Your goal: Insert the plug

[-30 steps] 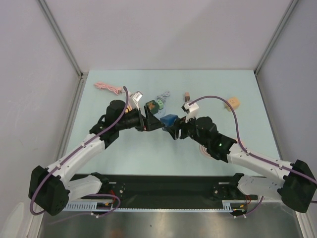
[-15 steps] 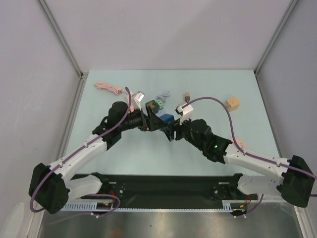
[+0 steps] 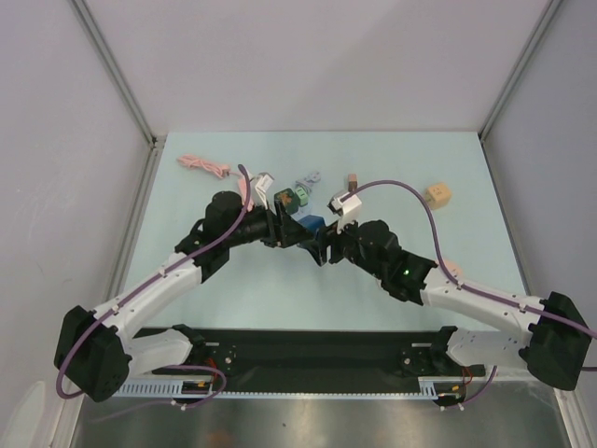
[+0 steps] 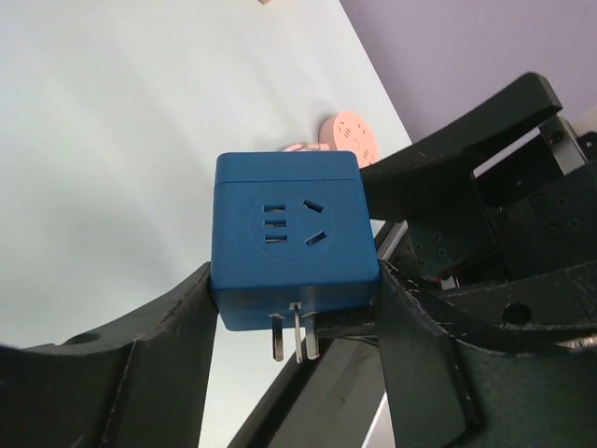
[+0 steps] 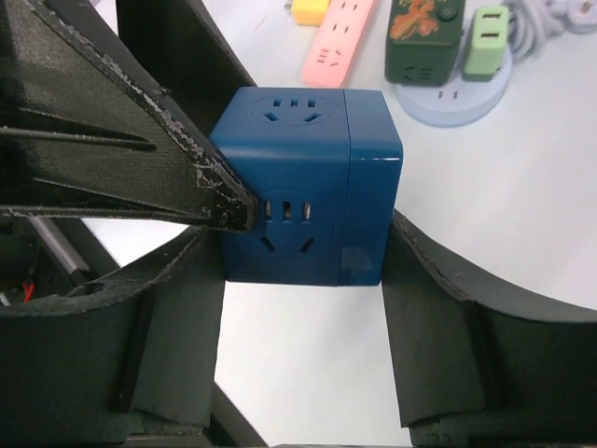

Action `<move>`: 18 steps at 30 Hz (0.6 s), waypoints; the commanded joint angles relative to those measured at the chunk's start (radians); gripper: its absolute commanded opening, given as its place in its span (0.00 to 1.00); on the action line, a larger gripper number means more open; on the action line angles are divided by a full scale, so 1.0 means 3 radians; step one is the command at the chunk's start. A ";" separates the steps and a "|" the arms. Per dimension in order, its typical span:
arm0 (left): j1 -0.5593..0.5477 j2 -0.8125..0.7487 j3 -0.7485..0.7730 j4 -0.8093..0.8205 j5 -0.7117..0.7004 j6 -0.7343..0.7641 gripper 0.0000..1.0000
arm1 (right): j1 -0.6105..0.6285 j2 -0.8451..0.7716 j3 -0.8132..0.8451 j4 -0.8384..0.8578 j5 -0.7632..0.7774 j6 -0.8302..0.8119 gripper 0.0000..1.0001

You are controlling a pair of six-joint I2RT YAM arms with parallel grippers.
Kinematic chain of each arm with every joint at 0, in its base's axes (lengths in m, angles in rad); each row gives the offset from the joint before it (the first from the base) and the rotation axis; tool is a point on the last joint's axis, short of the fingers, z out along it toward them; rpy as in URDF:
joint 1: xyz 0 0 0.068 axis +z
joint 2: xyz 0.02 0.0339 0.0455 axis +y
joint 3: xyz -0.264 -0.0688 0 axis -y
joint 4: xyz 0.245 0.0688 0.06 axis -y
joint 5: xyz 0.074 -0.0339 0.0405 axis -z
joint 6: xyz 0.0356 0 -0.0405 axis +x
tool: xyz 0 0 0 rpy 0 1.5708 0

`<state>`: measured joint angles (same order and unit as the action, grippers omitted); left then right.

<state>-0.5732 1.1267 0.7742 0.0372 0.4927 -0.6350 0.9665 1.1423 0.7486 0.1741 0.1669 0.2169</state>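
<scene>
A blue cube plug (image 4: 294, 224) with metal prongs on its underside is lifted off the table, held between both grippers. My left gripper (image 4: 294, 285) is shut on its two sides. From the opposite side, my right gripper (image 5: 308, 247) has its fingertips pressed on the cube (image 5: 303, 187). A left finger (image 5: 140, 159) crosses in front of it. In the top view the cube (image 3: 313, 223) sits mid-table between the left gripper (image 3: 297, 228) and the right gripper (image 3: 323, 241). A pink power strip (image 5: 336, 42) lies beyond.
A dark green cube (image 5: 424, 33) and a light green adapter (image 5: 485, 42) stand on a grey round base (image 5: 457, 98). A pink cable (image 3: 201, 165), a small brown block (image 3: 353, 179), a tan cube (image 3: 438, 193) and a pink round piece (image 4: 350, 140) lie around.
The right arm has pushed left with the blue cube, towards the left gripper. Both sets of fingers now meet around the cube, which sits slightly further left and back.
</scene>
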 commanded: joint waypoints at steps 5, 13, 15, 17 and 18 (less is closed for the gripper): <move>-0.0022 -0.0064 0.0078 0.0254 0.0566 0.0102 0.00 | -0.0449 0.0037 0.0409 -0.0017 -0.1470 0.0346 0.81; -0.0022 -0.0222 0.0109 0.0254 0.1047 0.0229 0.00 | -0.0915 -0.0095 0.0302 -0.0248 -0.2733 0.0473 0.96; -0.0027 -0.0227 0.0109 0.0214 0.1180 0.0321 0.00 | -0.0976 -0.0106 0.0296 -0.0223 -0.3034 0.0504 0.96; -0.0027 -0.0243 0.0109 0.0188 0.1317 0.0434 0.01 | -0.1023 -0.0106 0.0281 -0.0126 -0.3225 0.0606 0.96; -0.0022 -0.0248 0.0104 0.0213 0.1394 0.0465 0.00 | -0.1043 -0.0096 0.0266 -0.0075 -0.3382 0.0647 0.96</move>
<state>-0.5682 1.0813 0.7742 0.0620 0.7570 -0.5701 0.6693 1.1404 0.8124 0.0647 -0.6575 0.3492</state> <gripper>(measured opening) 0.656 0.960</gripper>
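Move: The blue plug adapter is already gripped by both hands, its middle about 1 cm to the right of the left hand's point and 1 cm to the left of the right's. From the left hand, some 20 cm down on the table, the round white socket lies about 21 cm ahead and 4 cm left, the dark green cube about 24 cm ahead and 7 cm left, and the small green charger 26 cm ahead and 4 cm left. Open the right gripper wide to let go of the blue adapter, keeping the left gripper shut on it. Draw both hands back about 4 cm and up some 2 cm together, away from the round socket, turning the left about 15 degrees clockwise and swinging the right some 27 degrees counter-clockwise while tipping its wrist. ##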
